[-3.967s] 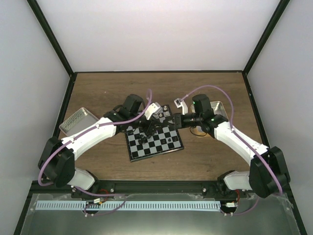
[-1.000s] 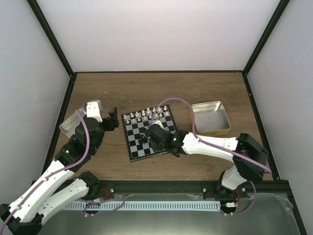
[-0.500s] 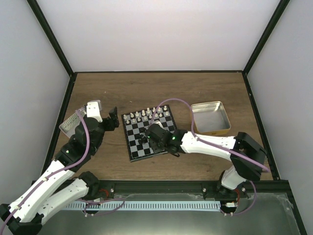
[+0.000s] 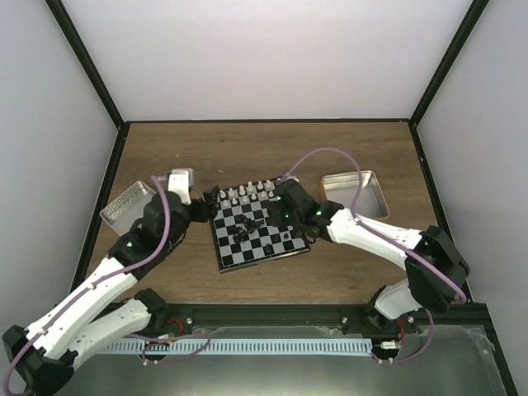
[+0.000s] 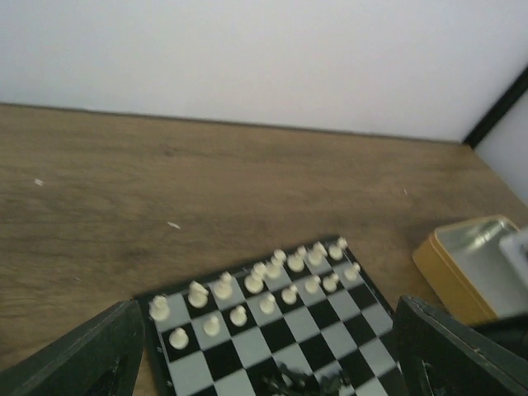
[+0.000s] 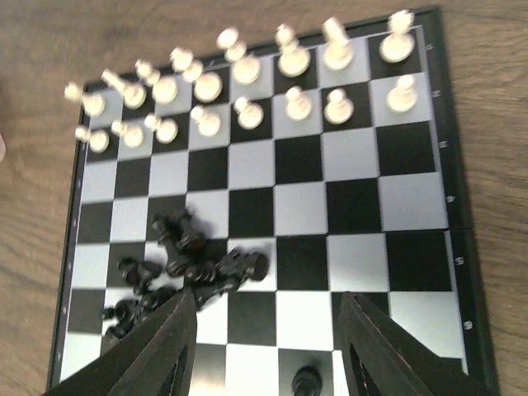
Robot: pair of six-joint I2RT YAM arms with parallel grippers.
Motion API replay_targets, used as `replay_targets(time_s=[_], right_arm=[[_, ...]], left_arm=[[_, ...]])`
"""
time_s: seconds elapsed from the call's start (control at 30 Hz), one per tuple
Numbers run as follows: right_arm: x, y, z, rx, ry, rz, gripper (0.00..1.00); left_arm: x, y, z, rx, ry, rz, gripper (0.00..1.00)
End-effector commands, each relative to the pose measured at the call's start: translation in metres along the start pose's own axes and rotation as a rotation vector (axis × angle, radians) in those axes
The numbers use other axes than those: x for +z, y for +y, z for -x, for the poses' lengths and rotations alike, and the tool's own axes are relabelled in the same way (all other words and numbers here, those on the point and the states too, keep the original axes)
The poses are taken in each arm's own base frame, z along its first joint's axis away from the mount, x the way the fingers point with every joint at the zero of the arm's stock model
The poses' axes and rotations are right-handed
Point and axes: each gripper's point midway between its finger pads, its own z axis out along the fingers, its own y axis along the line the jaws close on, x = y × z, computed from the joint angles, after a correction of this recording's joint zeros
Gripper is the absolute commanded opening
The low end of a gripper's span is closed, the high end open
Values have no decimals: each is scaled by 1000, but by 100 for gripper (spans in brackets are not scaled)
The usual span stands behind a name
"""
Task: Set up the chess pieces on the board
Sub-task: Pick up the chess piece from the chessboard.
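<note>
The board (image 4: pixel 221 261) lies mid-table, seen also in the left wrist view (image 5: pixel 247 342) and the right wrist view (image 6: pixel 355 202). Several black chess pieces (image 4: pixel 246 228) lie tumbled in a heap on its left-middle squares (image 6: pixel 186 268) (image 5: pixel 301 382). One black piece (image 6: pixel 307 381) (image 4: pixel 286 238) stands alone near the front edge. My right gripper (image 6: pixel 268 355) (image 4: pixel 293 224) hovers open over the board's right side, the heap by its left finger. My left gripper (image 5: pixel 268 363) (image 4: pixel 206 205) is open at the board's left edge, holding nothing.
White pieces (image 4: pixel 247 194) (image 6: pixel 247 82) fill the two far rows of the board. A silvery tin (image 4: pixel 130 205) sits at the left table edge behind my left arm. A gold-sided open tin (image 4: pixel 356 198) (image 5: pixel 470 264) lies right of the board.
My left arm has swung right, up to the board's left edge. My right arm has shifted from the board's near side to its right side, and its jaws have spread a little wider.
</note>
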Motion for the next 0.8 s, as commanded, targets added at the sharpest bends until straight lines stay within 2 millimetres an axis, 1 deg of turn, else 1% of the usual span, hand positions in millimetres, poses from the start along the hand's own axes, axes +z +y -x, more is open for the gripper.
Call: replay_targets(time_s=[0.0,0.07,0.17,0.2,0.23,0.3,0.37,0.4,0.5,0.63,0.77], right_arm=[[-9,-18,22,161,-74,66,50],[-10,-32,22,205,-82,68,50],[-12,-48,21,245,-96,68,50],[-12,-52,20,254,-95,70,50],[-12,-54,19,260,-95,76,50],[-11,-57,17,263,-90,90,50],[-9,-57,14,259,-84,98,50],[-8,-57,13,256,-80,102,50],[-5,-58,9,256,-67,107,50],[-4,-59,5,254,-60,113,50],[-4,-62,3,254,-61,104,50]], left_arm=[[23,-37,-38,7,142,-183,83],[32,-56,-60,33,232,-277,81],[47,-74,-89,65,365,-355,72],[52,-78,-102,84,424,-371,65],[57,-82,-111,97,477,-380,57],[72,-85,-138,128,611,-364,41],[85,-86,-149,162,683,-322,32],[91,-85,-155,178,710,-299,31],[102,-88,-164,222,756,-280,30],[109,-94,-181,273,817,-281,34],[115,-81,-193,278,878,-165,35]])
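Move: Over the board's left side and well above it, the left hand has the fallen black chess piece at the right end of the heap about 16 cm to its right, 2 cm ahead and 21 cm below. The rest of the black heap lies some 5 cm to the left of that piece and 2 cm nearer; the standing black pawn is 5 cm nearer and 3 cm right of it, the closest white pawn 8 cm farther out. From the right hand the fallen piece is about 6 cm left, 1 cm ahead and 7 cm below. Swooping down about 18 cm and right about 15 cm, the left hand comes in over the fallen black chess piece, tipping its fingers down and swinging clockwise, each by some 30 degrees, while they narrow from wide open to about a third. The empty right hand clears out to the right by roughly 6 cm, sinking slightly at the end, its opening unchanged. ##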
